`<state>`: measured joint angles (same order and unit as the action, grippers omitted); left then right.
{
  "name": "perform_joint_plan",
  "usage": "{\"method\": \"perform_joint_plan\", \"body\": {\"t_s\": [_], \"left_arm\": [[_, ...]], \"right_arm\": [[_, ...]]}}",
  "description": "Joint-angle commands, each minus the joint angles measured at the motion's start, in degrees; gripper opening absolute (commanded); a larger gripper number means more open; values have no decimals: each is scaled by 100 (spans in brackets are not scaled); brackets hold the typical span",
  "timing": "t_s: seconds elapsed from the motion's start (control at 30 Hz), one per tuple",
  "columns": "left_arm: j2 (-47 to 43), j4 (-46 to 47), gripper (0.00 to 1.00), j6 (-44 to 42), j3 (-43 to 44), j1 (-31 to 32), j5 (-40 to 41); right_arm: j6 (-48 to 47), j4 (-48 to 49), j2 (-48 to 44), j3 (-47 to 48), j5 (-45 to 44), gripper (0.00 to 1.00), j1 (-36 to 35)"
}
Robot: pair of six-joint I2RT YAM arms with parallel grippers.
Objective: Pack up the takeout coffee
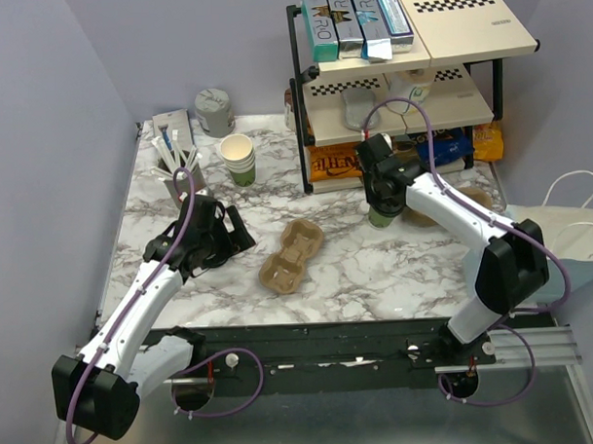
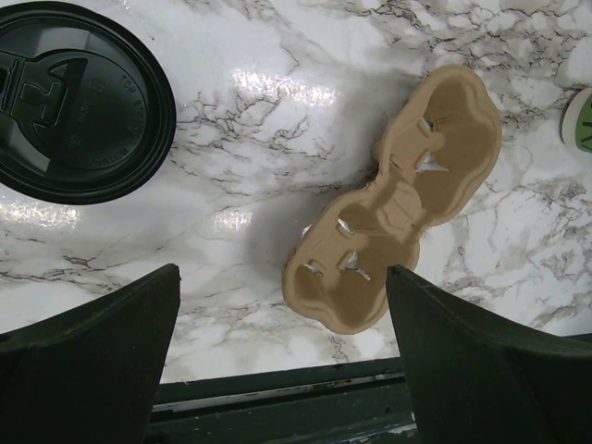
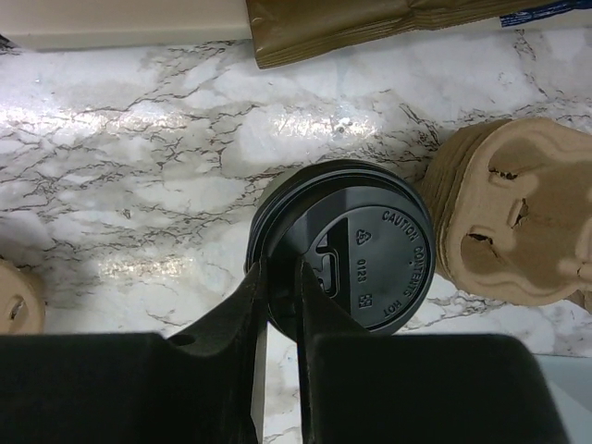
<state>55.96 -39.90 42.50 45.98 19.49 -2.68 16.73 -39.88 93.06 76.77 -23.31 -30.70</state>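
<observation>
The takeout coffee (image 1: 381, 217), a green-sided cup with a round black lid (image 3: 370, 250), stands on the marble in front of the shelf rack. My right gripper (image 1: 379, 202) comes down on it from above. Its two fingers (image 3: 282, 268) pinch the near-left rim of the lid, one outside and one on top. A brown two-cup carrier (image 1: 291, 254) lies empty at the table's middle and fills the right half of the left wrist view (image 2: 407, 203). Above the table, left of the carrier, my left gripper (image 1: 236, 229) hangs wide open (image 2: 282, 277) and holds nothing.
A loose black lid (image 2: 79, 97) lies under the left arm. A stack of lidless cups (image 1: 238, 158), a stirrer holder (image 1: 175, 153) and a grey canister (image 1: 215, 113) stand at the back left. A black-framed rack (image 1: 399, 82) stands behind the coffee, stacked carriers (image 3: 518, 222) right of it.
</observation>
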Motion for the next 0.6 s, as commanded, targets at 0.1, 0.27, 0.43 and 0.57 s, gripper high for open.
{"method": "perform_joint_plan", "body": {"t_s": [0.1, 0.27, 0.43, 0.57], "left_arm": [[37, 131, 99, 30, -115, -50, -180], [64, 211, 99, 48, -159, -50, -286], [99, 299, 99, 48, -177, -50, -417], [99, 316, 99, 65, -212, -59, -453]], "right_arm": [[-3, -11, -323, -31, -86, 14, -15], [-547, 146, -665, -109, 440, 12, -76], [-1575, 463, -1166, -303, 1238, 12, -629], [-2094, 621, -1456, -347, 1707, 11, -1069]]}}
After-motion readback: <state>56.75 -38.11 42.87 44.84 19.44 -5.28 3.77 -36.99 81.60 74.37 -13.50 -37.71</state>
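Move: The right hand already grips the lidded coffee cup at the left side of its lid; the cup's middle is about 3 cm to the right and 5 cm below. The open cup carrier lies roughly 19 cm left, 8 cm back and 7 cm below. The carrier stack is some 20 cm right and 2 cm ahead, the brown snack bag about 14 cm ahead and 4 cm right. From the left hand the open carrier is about 9 cm right, level ahead, 8 cm below. Straight up at first, then faster up, left and back in one sweep, the right hand carries the cup away from the carrier stack and towards the open carrier: about 6 cm up, a little over 5 cm left and 4 cm back. The wrist turns some 25 degrees counter-clockwise on the way, while the nearly shut fingers keep their pinch on the lidded rim. ##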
